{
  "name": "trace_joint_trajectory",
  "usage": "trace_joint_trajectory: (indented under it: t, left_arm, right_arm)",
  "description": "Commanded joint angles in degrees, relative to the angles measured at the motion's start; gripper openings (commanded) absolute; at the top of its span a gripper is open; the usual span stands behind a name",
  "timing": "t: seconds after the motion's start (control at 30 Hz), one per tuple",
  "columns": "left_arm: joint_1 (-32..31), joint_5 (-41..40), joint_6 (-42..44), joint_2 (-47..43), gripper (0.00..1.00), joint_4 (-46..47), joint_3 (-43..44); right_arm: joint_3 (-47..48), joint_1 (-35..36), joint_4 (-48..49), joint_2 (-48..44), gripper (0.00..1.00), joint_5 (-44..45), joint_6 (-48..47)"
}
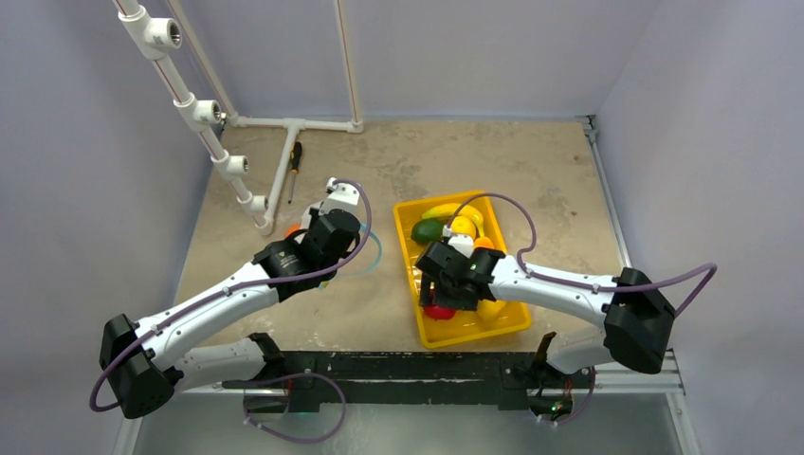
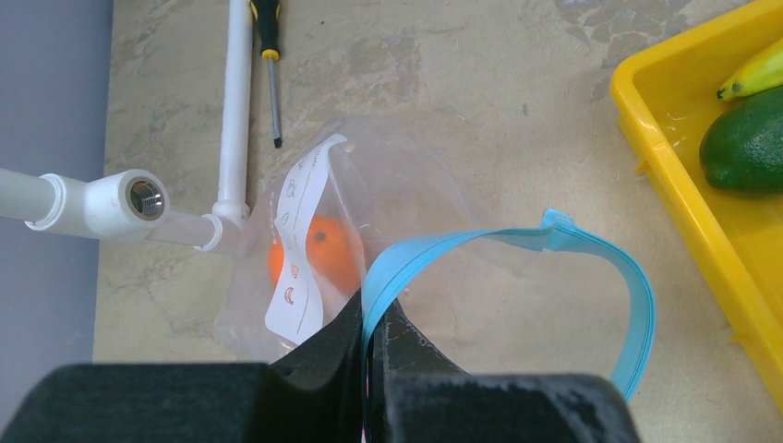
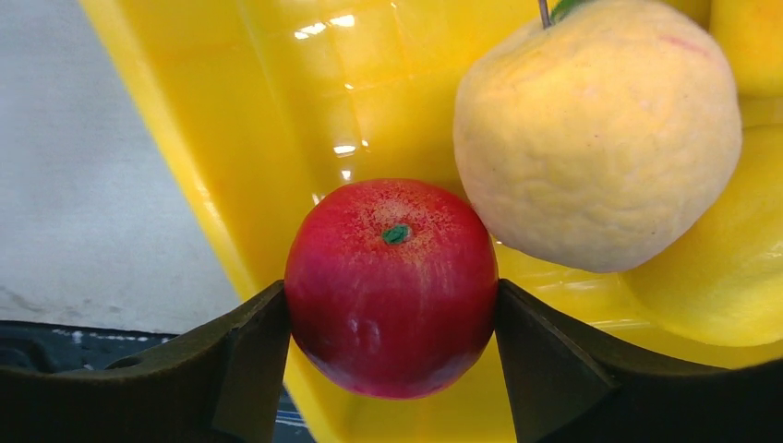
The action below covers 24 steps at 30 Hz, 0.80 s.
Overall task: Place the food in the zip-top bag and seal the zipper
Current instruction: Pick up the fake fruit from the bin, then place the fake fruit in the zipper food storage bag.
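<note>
The zip-top bag (image 2: 406, 194) lies on the table, clear and floppy, with an orange fruit (image 2: 328, 254) inside. My left gripper (image 2: 377, 318) is shut on the teal-blue zipper (image 2: 637, 295), holding one side of the mouth up so the strip arches open. In the yellow tray (image 3: 185, 138), my right gripper (image 3: 390, 291) has both fingers pressed against the sides of a red apple (image 3: 392, 286). A pale peach (image 3: 596, 138) touches the apple's upper right. More food lies in the tray: a banana (image 2: 752, 74) and a dark green piece (image 2: 748, 138).
A screwdriver (image 2: 268, 55) and a white pipe frame (image 2: 235, 111) with an open fitting (image 2: 129, 198) lie just beyond the bag. The tray's rim (image 1: 408, 256) stands right of the bag. Grey walls enclose the table.
</note>
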Motion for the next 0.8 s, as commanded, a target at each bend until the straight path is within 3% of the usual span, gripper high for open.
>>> trace_joint_trajectory:
  t: [0.0, 0.23, 0.77]
  left_arm:
    - [0.12, -0.16, 0.51, -0.98, 0.00, 2.02, 0.40]
    - [0.09, -0.81, 0.42, -0.76, 0.00, 1.90, 0.43]
    - [0.04, -0.83, 0.33, -0.89, 0.00, 1.98, 0.45]
  right_arm:
    - [6.60, 0.30, -2.72, -0.93, 0.57, 4.52, 1.36]
    - [14.75, 0.30, -3.86, -1.62, 0.53, 6.43, -0.62]
    - [19.89, 0.30, 21.44, 1.23, 0.51, 1.10, -6.50]
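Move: The red fruit is already between my right fingers, low in the bin. It is meant for the open mouth of the zip-top bag, about 15 cm to my left, 8 cm ahead and some 10 cm higher. The peach lies about 5 cm right and 4 cm ahead, the yellow mango 11 cm right and 1 cm ahead, and the avocado 15 cm ahead and 2 cm left. From my left hand the mouth is roughly 6 cm right, 5 cm back and slightly below. I keep my grip on the red fruit and lift it with my right hand, about 14 cm up while swinging some 9 cm left and 7 cm forward, out over the bin's left rim towards the bag mouth. My wrist tilts some 30 degrees on the way, so the fingertips point more forward and left. My left hand stays in place, still pinching the blue zipper. ##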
